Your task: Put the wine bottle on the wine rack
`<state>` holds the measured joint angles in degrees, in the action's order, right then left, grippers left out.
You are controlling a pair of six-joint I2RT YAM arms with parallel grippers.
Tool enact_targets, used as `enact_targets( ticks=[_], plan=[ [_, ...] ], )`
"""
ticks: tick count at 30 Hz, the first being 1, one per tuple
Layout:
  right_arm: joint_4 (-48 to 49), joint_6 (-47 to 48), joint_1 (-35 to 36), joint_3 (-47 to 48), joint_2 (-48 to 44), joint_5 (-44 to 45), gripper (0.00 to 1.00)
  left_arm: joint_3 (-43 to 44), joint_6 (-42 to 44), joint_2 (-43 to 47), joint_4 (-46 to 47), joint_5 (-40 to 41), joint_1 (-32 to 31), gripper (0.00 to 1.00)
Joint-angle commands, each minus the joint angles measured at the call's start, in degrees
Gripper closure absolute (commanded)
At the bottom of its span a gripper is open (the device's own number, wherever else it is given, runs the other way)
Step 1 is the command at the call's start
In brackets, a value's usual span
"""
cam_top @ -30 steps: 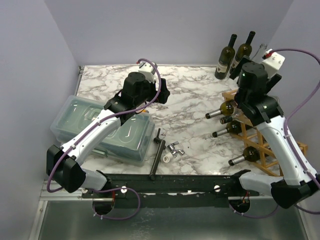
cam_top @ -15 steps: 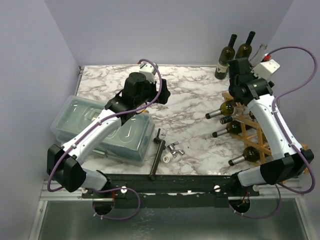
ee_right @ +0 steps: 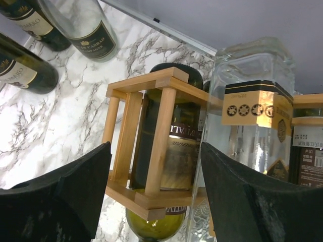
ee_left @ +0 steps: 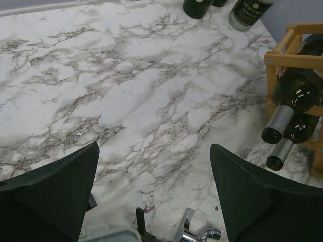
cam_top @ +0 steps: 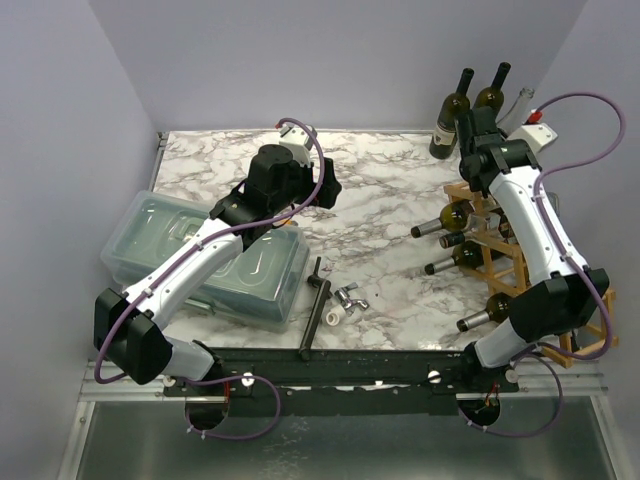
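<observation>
The wine rack (cam_top: 458, 188) stands at the table's right, a light wooden frame with several dark bottles lying in its cells. Two dark wine bottles (cam_top: 452, 115) and a clear one (cam_top: 520, 100) stand upright behind it. My right gripper (cam_top: 470, 148) hovers open between those bottles and the rack's top. In the right wrist view it (ee_right: 155, 145) frames the rack's top cell (ee_right: 161, 126) with a green bottle inside; the clear glass bottle (ee_right: 252, 126) sits by the right finger. My left gripper (cam_top: 325, 188) (ee_left: 154, 146) hangs open over bare marble, holding nothing.
A clear plastic lidded bin (cam_top: 200, 255) lies under the left arm. A black bar (cam_top: 315, 310) and a small metal fitting (cam_top: 350, 298) rest near the front middle. Purple walls close in the back and right.
The right arm has come down toward the rack, its jaws narrowing somewhat. The left arm has not moved.
</observation>
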<state>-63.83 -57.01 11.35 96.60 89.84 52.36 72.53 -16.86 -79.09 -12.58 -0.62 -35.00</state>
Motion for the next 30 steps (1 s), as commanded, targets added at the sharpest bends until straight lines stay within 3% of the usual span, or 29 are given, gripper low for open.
enact_targets(
  ticks=[1, 13, 30],
  plan=[
    [-1.5, -2.9, 0.0, 2.4, 3.3, 0.2, 0.26, 1.6, -0.2, -0.2, 0.0, -0.6, -0.2, 0.08],
    [-5.4, -10.9, 0.0, 0.9, 6.2, 0.8, 0.31, 1.6, -0.2, -0.6, 0.0, -0.6, -0.2, 0.08],
    [-4.7, -17.7, -0.1, -0.3, 6.1, 2.5, 0.66, 1.6, -0.1, -0.7, -0.1, -0.6, -0.2, 0.08]
  ],
)
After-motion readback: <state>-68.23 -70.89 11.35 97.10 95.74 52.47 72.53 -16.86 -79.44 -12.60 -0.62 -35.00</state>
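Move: The top bar at the tall, far end of the wine rack is just ahead of my right fingers: about 1 cm farther out, 1 cm to the right and some 5 cm below. A green bottle lies in the slot beneath, 2 cm right and 9 cm down. The square clear bottle lies on the rack about 7 cm back, 2 cm right and 5 cm down. A standing clear bottle is roughly 11 cm ahead. From my left hand the bar is some 34 cm right and 6 cm down. I bring my right hand down nearly 4 cm onto the wine rack's far top bar, easing about 1 cm forward at first, while the wrist turns clockwise by just under 10 degrees. As I sink I close the fingers from three-quarters open to a bit over a third, one on each side of the bar; a firm hold can't be seen. ##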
